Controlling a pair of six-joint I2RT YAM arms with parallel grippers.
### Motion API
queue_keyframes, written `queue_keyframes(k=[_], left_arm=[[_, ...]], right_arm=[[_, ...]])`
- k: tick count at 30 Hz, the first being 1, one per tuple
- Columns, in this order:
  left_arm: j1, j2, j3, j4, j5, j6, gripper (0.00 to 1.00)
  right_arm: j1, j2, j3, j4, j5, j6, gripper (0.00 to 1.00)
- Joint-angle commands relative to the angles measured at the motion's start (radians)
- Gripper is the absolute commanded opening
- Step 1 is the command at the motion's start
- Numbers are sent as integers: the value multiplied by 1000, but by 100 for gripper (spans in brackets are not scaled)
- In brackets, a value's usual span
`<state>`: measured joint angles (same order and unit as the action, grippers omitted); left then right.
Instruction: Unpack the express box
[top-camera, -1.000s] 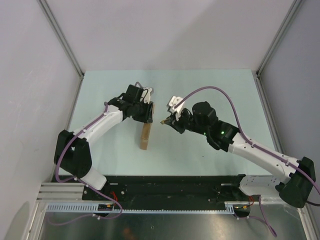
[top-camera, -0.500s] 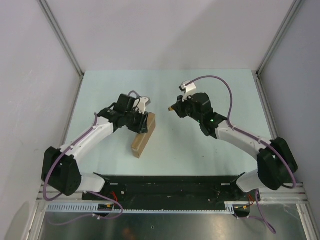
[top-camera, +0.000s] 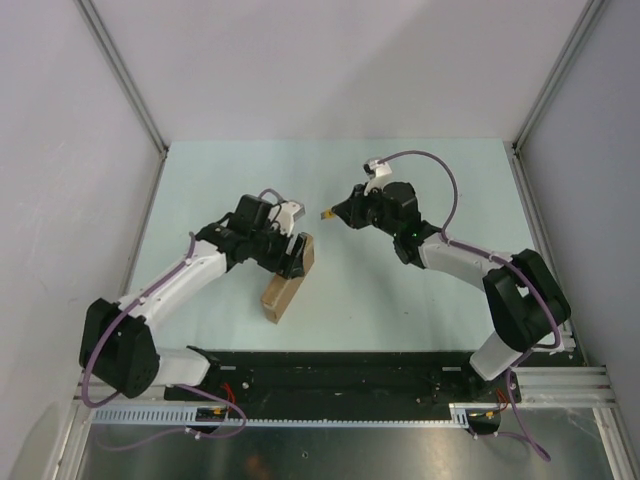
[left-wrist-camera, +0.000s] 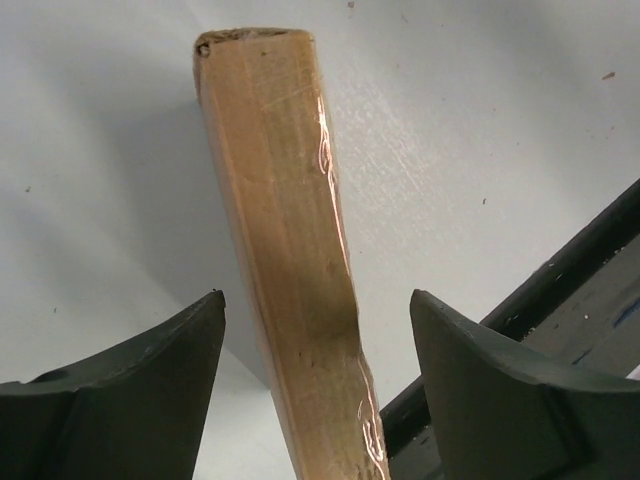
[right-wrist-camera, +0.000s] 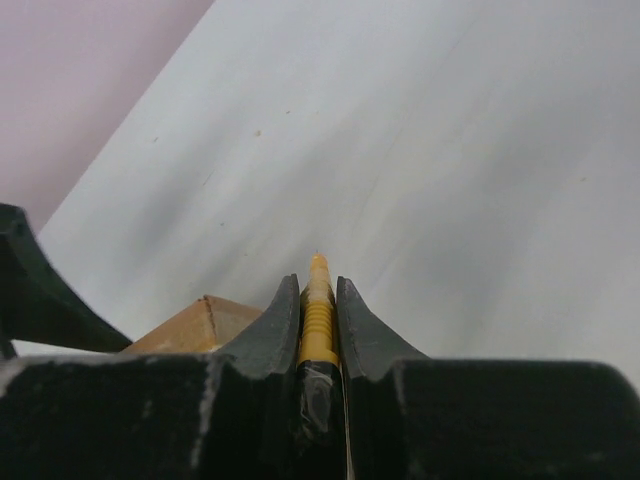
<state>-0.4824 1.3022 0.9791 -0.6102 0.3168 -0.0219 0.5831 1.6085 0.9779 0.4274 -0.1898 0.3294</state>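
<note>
The express box (top-camera: 283, 288), a flat brown cardboard box, stands on its narrow side on the table, slanting toward the near edge. My left gripper (top-camera: 298, 254) is at its far end. In the left wrist view the box (left-wrist-camera: 285, 230) runs between the two dark fingers (left-wrist-camera: 150, 390), with a gap on each side, so the left gripper (left-wrist-camera: 316, 296) is open around it. My right gripper (top-camera: 336, 212) hovers to the right of the box, shut on a yellow-black utility knife (right-wrist-camera: 319, 325). Its tip pokes past the right gripper (right-wrist-camera: 318, 287). A box corner (right-wrist-camera: 205, 320) shows at lower left.
The pale green table (top-camera: 420, 170) is walled by grey panels at the back and both sides. A black rail (top-camera: 350, 365) carrying the arm bases runs along the near edge, and its edge (left-wrist-camera: 560, 290) shows close to the box's near end.
My left gripper has opened and let go of the box, which has swung with its near end further left. The right gripper has carried the knife back and away from the box.
</note>
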Motion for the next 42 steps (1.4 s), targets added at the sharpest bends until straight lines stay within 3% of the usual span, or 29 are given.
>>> queue_keyframes(k=[1, 4, 8, 12, 19, 24, 35, 42], left_arm=[[-42, 57, 55, 29, -18, 36, 80], [-77, 94, 72, 27, -106, 43, 75], [-104, 138, 96, 33, -180, 48, 48], [-134, 173, 142, 41, -206, 68, 37], [-209, 218, 225, 61, -271, 155, 35], [-249, 249, 221, 102, -280, 218, 34], [-257, 258, 78, 210, -303, 218, 27], [-260, 287, 59, 221, -305, 203, 25]], right_arm=[[1, 7, 18, 73, -103, 42, 0], [1, -7, 18, 27, -109, 25, 0], [-15, -61, 19, -73, -86, 33, 0], [-38, -119, 18, -176, -66, 33, 0], [-66, -278, 18, -326, 32, 3, 0], [-83, -323, 1, -414, -21, -35, 0], [-115, -352, -153, -257, -125, 43, 0], [-118, -394, -177, -187, -30, 60, 0]])
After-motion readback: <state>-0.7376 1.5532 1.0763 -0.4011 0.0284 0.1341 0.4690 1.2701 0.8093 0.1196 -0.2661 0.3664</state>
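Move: Just below the left hand's open fingers is the box, standing on its narrow edge: its middle is about 2 cm back, 1 cm to the left and 6 cm down. The knife, held in the right hand, sits some 11 cm ahead of the left hand, 8 cm to its right and roughly 6 cm higher. From the right hand the box's middle lies about 10 cm back, 11 cm left and 12 cm below. Sinking nearly 3 cm over the box, the left hand closes its fingers on both broad sides, then carries the box about 5 cm right and a little forward, turning clockwise some 10 degrees and tilting its left side up. The right hand keeps the knife shut in its fingers and goes right and back, with a rise of about 7 cm on the way and a drop again, bringing the blade near the box's far end. ##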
